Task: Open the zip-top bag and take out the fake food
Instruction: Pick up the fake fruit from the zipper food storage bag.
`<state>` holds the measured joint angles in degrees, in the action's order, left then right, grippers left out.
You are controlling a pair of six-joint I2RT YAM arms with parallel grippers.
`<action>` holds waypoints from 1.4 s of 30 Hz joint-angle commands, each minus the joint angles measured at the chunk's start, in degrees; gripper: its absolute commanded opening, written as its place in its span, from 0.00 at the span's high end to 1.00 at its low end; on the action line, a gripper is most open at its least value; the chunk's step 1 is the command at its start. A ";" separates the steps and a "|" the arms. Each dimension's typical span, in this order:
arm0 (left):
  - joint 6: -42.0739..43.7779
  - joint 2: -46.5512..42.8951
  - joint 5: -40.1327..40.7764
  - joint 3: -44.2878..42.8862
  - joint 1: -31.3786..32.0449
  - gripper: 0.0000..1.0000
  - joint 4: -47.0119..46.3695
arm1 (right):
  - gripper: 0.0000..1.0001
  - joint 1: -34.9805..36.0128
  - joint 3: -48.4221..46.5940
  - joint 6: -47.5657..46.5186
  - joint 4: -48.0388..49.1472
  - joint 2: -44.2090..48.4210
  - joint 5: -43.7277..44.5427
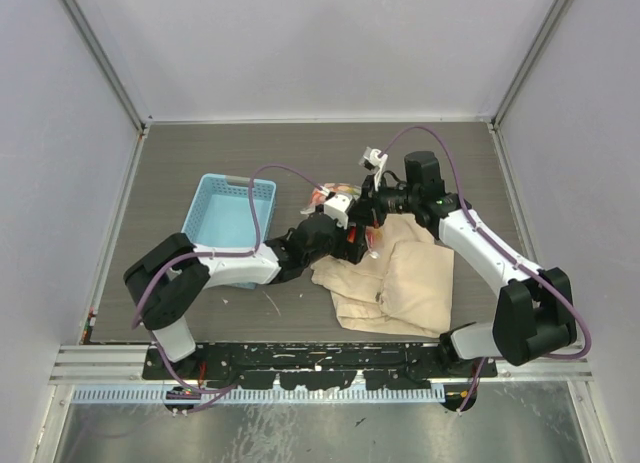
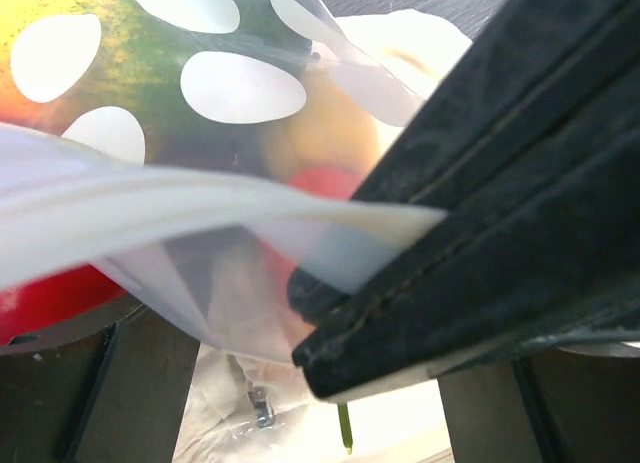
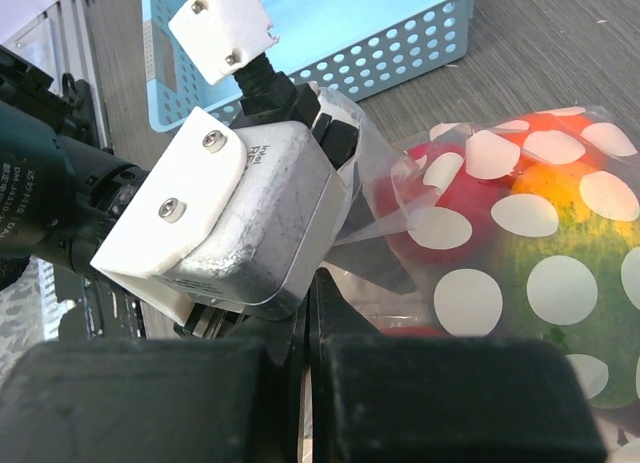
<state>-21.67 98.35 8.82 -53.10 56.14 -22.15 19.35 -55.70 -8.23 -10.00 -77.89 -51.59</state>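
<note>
The zip-top bag (image 1: 338,195) is clear with white spots and lies at mid-table, between the blue basket and the beige cloth bag. The fake food (image 3: 470,198), red, orange and green, is inside it. My right gripper (image 3: 312,318) is shut on the film at the bag's mouth (image 3: 385,223). In the left wrist view its black fingers (image 2: 500,203) pinch the bag's pale rim strip (image 2: 200,218). My left gripper (image 2: 315,383) stands with its fingers wide apart around the hanging film, gripping nothing I can see. The two grippers meet at the bag (image 1: 362,215).
A light blue plastic basket (image 1: 228,218) stands left of the bag and holds nothing that I can see. A beige cloth drawstring bag (image 1: 395,273) lies under and in front of the grippers. The left wrist's silver camera block (image 3: 235,218) is close to my right fingers.
</note>
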 commanded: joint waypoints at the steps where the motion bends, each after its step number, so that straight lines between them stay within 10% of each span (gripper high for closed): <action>1: -0.77 2.25 1.95 -1.88 0.16 0.14 -5.19 | 0.99 0.40 -1.95 0.14 2.09 0.39 -1.68; 19: -3.41 6.04 6.71 -0.57 1.32 0.37 -9.49 | 0.99 0.15 -1.51 1.02 2.94 -1.03 -2.99; 28: -2.94 5.41 4.89 -0.08 1.37 0.25 -9.18 | 0.99 -0.19 -1.50 0.93 2.94 -0.79 -3.01; 34: -3.26 4.78 5.59 0.59 1.37 0.58 -8.59 | 0.99 -0.84 -1.44 1.02 2.97 -0.78 -3.23; 42: -2.86 -2.22 3.90 2.27 1.39 0.70 -6.05 | 0.99 -1.25 -1.55 0.73 2.79 -0.52 -3.26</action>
<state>-25.65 101.54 13.30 -51.48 57.32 -28.86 18.04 -55.70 -8.12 -9.47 -79.81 -52.45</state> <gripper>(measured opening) 0.483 0.039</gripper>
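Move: The stemmed red-orange fruit in the bag lies just beyond the left fingertips, about 2 cm ahead, 3 cm right and 2 cm below; from the right hand it is some 11 cm below, 1 cm back and 2 cm left. The held bag rim is roughly 7 cm above the left hand, 2 cm ahead and 1 cm right. A red fruit lies 7 cm ahead and 5 cm left, the green-yellow one 9 cm ahead and 2 cm left, both slightly lower. The left fingers close on the stemmed fruit and pinch it inside the bag, from wide open to about half. First the left hand eases about 2 cm forward and to its right, deeper under the bag rim, and sinks 1 cm; once gripping, it starts back to the left. The shut right gripper keeps its hold on the rim, drifting about 1 cm forward and down. ##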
